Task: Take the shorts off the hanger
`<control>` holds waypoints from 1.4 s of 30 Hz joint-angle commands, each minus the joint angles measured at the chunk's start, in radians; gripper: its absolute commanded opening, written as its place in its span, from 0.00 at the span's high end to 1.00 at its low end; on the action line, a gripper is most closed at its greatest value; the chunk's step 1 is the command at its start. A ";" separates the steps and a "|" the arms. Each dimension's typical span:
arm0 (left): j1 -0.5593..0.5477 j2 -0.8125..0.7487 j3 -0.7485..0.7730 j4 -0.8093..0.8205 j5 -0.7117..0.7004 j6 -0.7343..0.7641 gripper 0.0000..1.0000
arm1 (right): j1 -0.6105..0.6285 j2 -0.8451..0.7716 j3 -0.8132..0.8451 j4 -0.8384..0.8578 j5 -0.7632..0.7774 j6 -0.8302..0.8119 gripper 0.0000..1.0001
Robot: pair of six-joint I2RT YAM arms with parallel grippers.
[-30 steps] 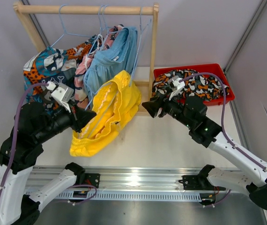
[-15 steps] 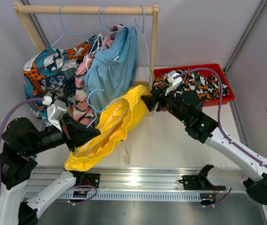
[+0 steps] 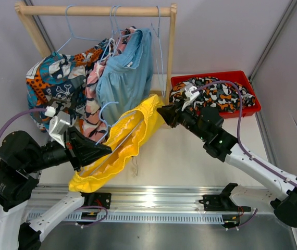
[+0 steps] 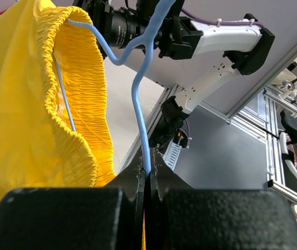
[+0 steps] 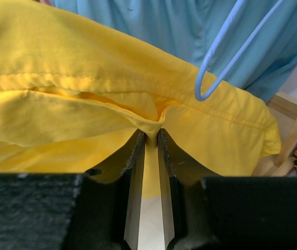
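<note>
The yellow shorts (image 3: 118,147) hang stretched between my two arms on a light blue wire hanger (image 3: 107,110). My left gripper (image 3: 106,149) is shut on the hanger's wire (image 4: 141,114), with the gathered yellow waistband (image 4: 81,78) beside it. My right gripper (image 3: 162,111) is shut on a pinched fold of the yellow shorts (image 5: 149,126) at their upper right end. On the wooden rack (image 3: 99,10) still hang the light blue shorts (image 3: 127,73), the pink shorts (image 3: 91,99) and the teal-orange patchwork shorts (image 3: 54,75).
A red bin (image 3: 252,107) at the right holds a black-orange-white blotched pair (image 3: 216,94). The rack's right post (image 3: 171,47) stands just behind my right gripper. A metal rail (image 3: 153,205) runs along the table's near edge.
My right gripper reached the yellow shorts and closed on their edge. The left arm pulled the hanger toward the table's near edge and slightly up.
</note>
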 commanded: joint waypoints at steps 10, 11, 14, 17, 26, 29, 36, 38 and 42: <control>-0.012 0.010 0.013 0.123 0.081 -0.035 1.00 | -0.032 0.027 -0.015 0.226 -0.042 0.033 1.00; -0.015 0.010 0.007 0.117 0.081 -0.035 1.00 | -0.047 0.010 -0.013 0.233 0.007 0.031 1.00; -0.027 0.007 -0.007 0.112 0.082 -0.033 1.00 | -0.169 -0.013 -0.004 0.235 0.027 0.062 1.00; -0.041 0.004 -0.020 0.109 0.094 -0.033 1.00 | -0.338 -0.024 0.022 0.230 -0.048 0.140 1.00; -0.083 -0.007 -0.057 0.095 0.122 -0.030 1.00 | -0.527 0.048 0.088 0.201 -0.145 0.217 1.00; -0.095 -0.010 -0.057 0.096 0.130 -0.032 1.00 | -0.535 0.082 0.091 0.187 -0.149 0.240 1.00; -0.096 0.005 -0.016 0.094 0.006 -0.012 1.00 | -0.428 0.013 -0.052 0.230 -0.267 0.287 1.00; -0.096 0.015 -0.014 0.123 -0.114 -0.009 1.00 | -0.333 -0.028 -0.096 0.230 -0.274 0.248 1.00; -0.096 0.041 -0.068 0.201 -0.329 -0.022 1.00 | 0.027 -0.099 -0.150 0.183 -0.221 0.154 1.00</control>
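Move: The yellow shorts still sit on the blue hanger. Their middle lies about 12 cm left, 11 cm back and 5 cm below the right hand, whose fingertips already straddle the far edge. The blue shorts hang some 12 cm ahead and 11 cm left, and the rack's right post about 15 cm straight ahead. From the left hand, which already holds the hanger near its neck, the yellow shorts' middle is about 4 cm right, 3 cm ahead and 5 cm below. The yellow shorts' far edge is pinched as the right fingers finish shutting, then pulled fast to the right and forward, about 12 cm each way and rising 5 cm, away from the left hand, the wrist swinging some 15 degrees clockwise and rolling its left side up. The right hand then turns back left, backward and down, still gripping. The left hand keeps the hanger nearly in place. ##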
